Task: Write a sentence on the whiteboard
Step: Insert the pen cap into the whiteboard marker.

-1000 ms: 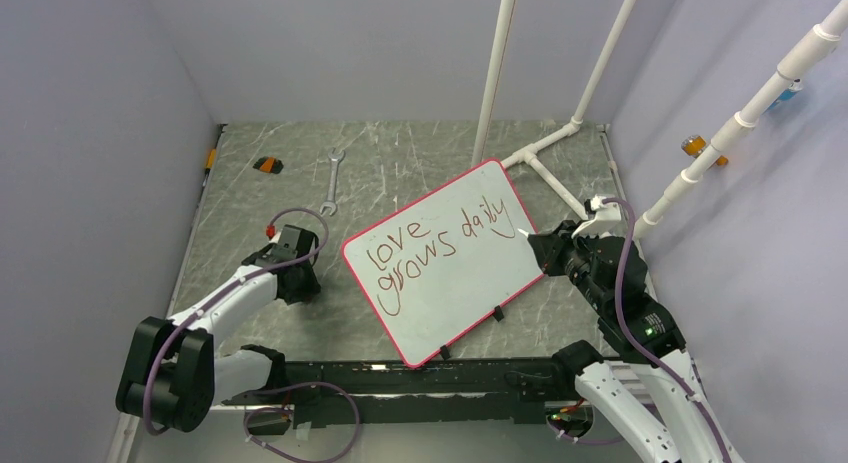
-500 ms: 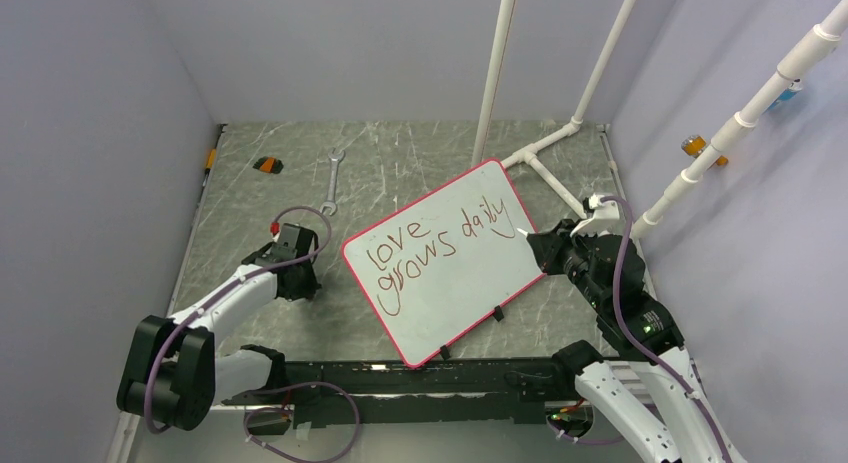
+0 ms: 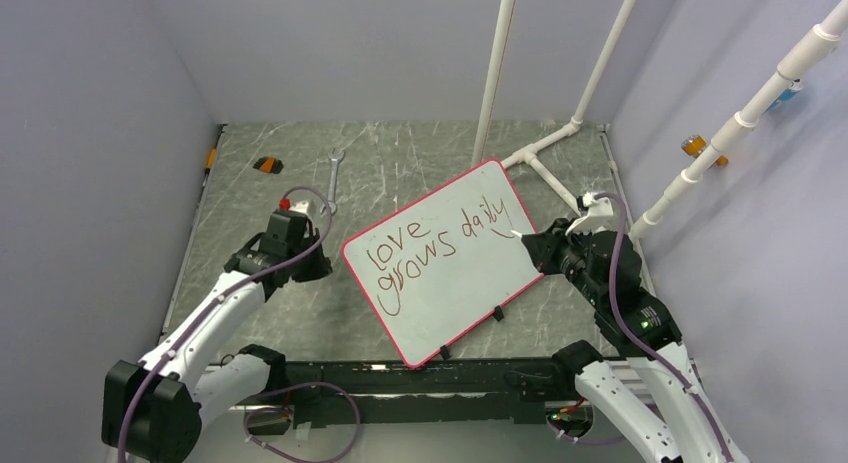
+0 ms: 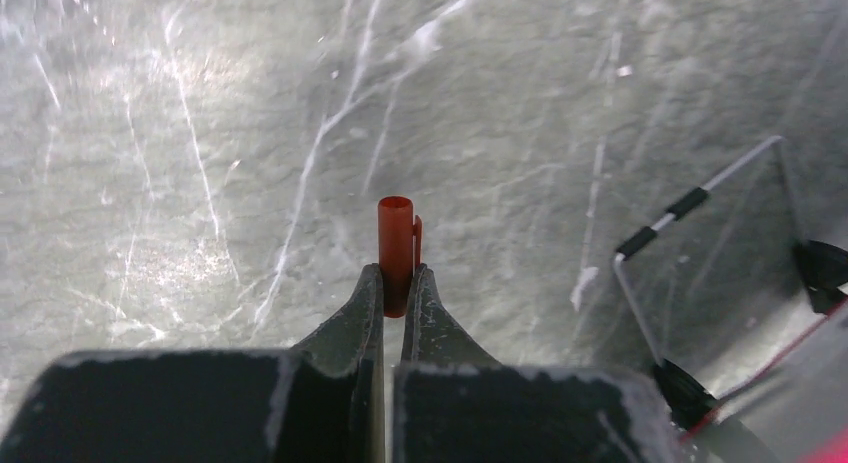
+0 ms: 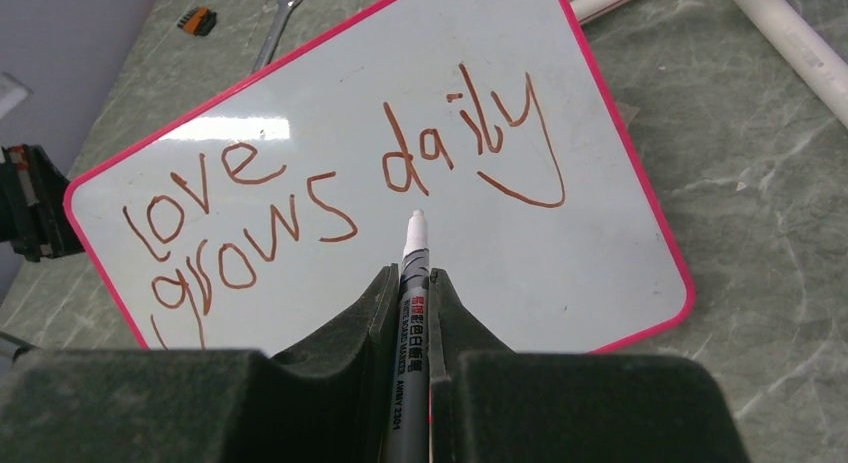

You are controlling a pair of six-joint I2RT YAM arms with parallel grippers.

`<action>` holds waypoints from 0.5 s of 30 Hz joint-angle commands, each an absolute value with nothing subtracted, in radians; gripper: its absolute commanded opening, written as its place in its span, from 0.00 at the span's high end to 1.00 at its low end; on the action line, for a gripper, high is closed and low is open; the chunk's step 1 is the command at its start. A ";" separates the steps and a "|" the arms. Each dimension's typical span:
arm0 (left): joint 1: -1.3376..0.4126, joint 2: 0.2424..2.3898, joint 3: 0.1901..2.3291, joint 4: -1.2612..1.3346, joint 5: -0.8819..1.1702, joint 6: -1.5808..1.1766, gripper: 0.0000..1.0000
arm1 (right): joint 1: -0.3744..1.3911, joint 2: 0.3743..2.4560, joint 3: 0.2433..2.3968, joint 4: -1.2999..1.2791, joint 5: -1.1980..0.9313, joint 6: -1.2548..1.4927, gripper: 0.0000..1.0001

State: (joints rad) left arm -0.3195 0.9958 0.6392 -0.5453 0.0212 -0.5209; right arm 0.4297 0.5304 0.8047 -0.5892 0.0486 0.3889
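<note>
The whiteboard lies tilted on the table, pink-framed, with two black clips on its near edge. The sentence "love grows daily" runs across it in dark red cursive. My right gripper is shut on a grey marker, whose white tip hovers just below "daily" in the sentence over the whiteboard. That right gripper pinches the marker's barrel. Left of the board, my left gripper is shut on a small red marker cap, which stands up between the tips of the left gripper.
A silver wrench and a small orange-black piece lie at the back left. White pipes cross the back right of the table and rise up the walls. The board's wire stand lies just right of my left gripper.
My left gripper has shut on the red cap and moved up and away from the near edge. The right gripper with the marker has barely shifted, slightly left.
</note>
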 commanded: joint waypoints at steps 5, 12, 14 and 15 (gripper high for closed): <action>-0.344 0.937 0.894 -0.804 0.008 -0.351 1.00 | 0.434 0.537 0.877 -0.535 -0.016 0.385 1.00; -0.343 0.863 0.979 -0.847 -0.070 -0.178 1.00 | 0.433 0.565 0.896 -0.496 -0.112 0.391 1.00; -0.344 0.848 0.992 -0.838 -0.065 -0.133 1.00 | 0.433 0.572 0.897 -0.486 -0.134 0.394 1.00; -0.345 0.841 0.999 -0.830 -0.063 -0.121 1.00 | 0.433 0.575 0.899 -0.481 -0.144 0.394 1.00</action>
State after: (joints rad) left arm -0.3412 0.8661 0.9535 -0.8169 -0.0319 -0.2424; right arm 0.4297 0.5629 0.8555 -0.5491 -0.0727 0.3897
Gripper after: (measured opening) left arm 0.036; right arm 0.141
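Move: The left hand, already holding the pen cap, has the marker about 37 cm to its right, 2 cm back and 17 cm higher. From that hand the whiteboard's middle is some 24 cm right, 5 cm ahead and 8 cm below; the wrench is 25 cm ahead and 4 cm left. For the right hand, which holds the marker, the cap is roughly 37 cm left, 2 cm ahead and 17 cm lower; the whiteboard's middle is 13 cm left, 7 cm ahead and 25 cm below. Left lifts the held cap about 11 cm, fingers tipping upward; right carries the marker about 3 cm up and left. ##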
